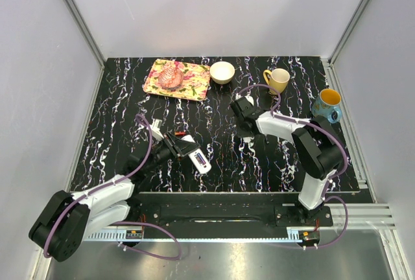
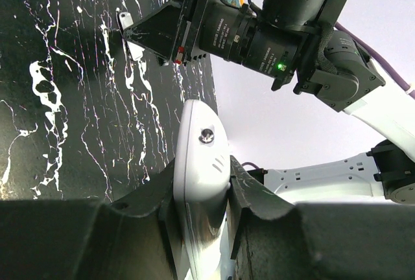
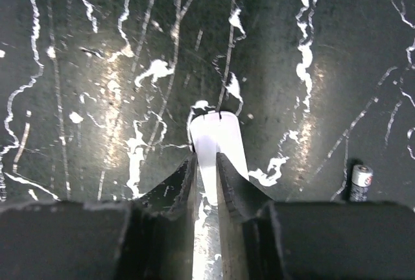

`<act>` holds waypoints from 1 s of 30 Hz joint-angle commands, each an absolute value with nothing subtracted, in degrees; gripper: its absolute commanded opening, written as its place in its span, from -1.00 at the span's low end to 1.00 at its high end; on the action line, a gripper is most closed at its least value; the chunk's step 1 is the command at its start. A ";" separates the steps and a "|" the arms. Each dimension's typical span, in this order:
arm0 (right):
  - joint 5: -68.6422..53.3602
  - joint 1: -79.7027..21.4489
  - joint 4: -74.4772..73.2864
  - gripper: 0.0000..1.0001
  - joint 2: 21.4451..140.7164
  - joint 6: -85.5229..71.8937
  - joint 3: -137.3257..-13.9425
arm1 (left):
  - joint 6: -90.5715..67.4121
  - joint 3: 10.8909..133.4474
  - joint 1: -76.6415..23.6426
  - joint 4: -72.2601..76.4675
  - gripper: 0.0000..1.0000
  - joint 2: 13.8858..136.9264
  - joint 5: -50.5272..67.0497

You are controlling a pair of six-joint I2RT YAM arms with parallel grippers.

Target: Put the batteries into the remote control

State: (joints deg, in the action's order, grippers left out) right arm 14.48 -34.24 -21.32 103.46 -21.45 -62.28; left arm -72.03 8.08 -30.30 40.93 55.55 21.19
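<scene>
My left gripper (image 1: 184, 145) is shut on the remote control (image 1: 198, 158), a slim white bar held off the table left of centre. Its slot faces up and shows red and blue marks. In the left wrist view the remote control (image 2: 202, 157) is clamped between both jaws. My right gripper (image 1: 246, 139) points down at the table right of centre. Its jaws (image 3: 206, 163) stand narrow over a flat white cover piece (image 3: 219, 136); I cannot tell whether they pinch it. One of the batteries (image 3: 360, 183), dark with a pale end, lies to the right.
Along the back stand a floral tray (image 1: 194, 85) with a pink lump on it, a white bowl (image 1: 222, 72) and a yellow mug (image 1: 277, 80). A blue mug (image 1: 326, 105) sits near the right edge. My right arm (image 2: 279, 27) hangs close to the right of the remote.
</scene>
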 commanded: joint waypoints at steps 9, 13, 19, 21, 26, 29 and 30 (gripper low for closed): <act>9.40 -34.54 -17.75 -0.05 98.45 -23.20 -62.58 | -72.51 7.73 -30.06 46.32 -1.00 55.90 21.71; 12.38 -34.54 -18.89 0.00 97.29 -22.24 -62.05 | -72.68 7.82 -30.15 46.76 -1.00 56.25 21.71; 13.89 -34.54 -20.57 0.04 100.28 -20.92 -61.44 | -72.86 7.56 -30.15 47.02 -1.00 56.43 21.62; 13.97 -34.54 -20.57 0.04 101.86 -21.00 -61.35 | -72.86 7.56 -30.15 47.11 -1.00 56.34 21.71; 13.54 -34.45 -20.13 0.04 103.62 -21.01 -61.08 | -72.69 7.73 -30.15 45.71 -1.00 55.37 21.71; 13.54 -34.28 -20.04 0.04 104.41 -20.92 -61.08 | -72.42 8.00 -30.15 45.27 -1.00 55.20 21.71; 13.54 -34.36 -20.04 0.03 104.68 -20.83 -61.00 | -72.33 8.09 -30.15 45.35 -1.00 55.11 21.62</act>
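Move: The white battery cover lies flat on the table almost at my right fingertips, its middle about 1 cm to the right and 1 cm below. A loose battery lies some 7 cm to my right hand's right and 1 cm back; the remote, in my left hand, is about 15 cm left of my right hand, 9 cm back and 12 cm higher. From my left hand the cover is roughly 11 cm ahead, 17 cm right and 14 cm below. I sweep my part-closed right fingers about 2 cm left, low over the cover, opening them from a quarter to half wide. I then lift nearly 3 cm, drifting back right, and come straight down again to the table so the spread fingertips straddle the cover, one at either long side. My left hand holds the remote still. ##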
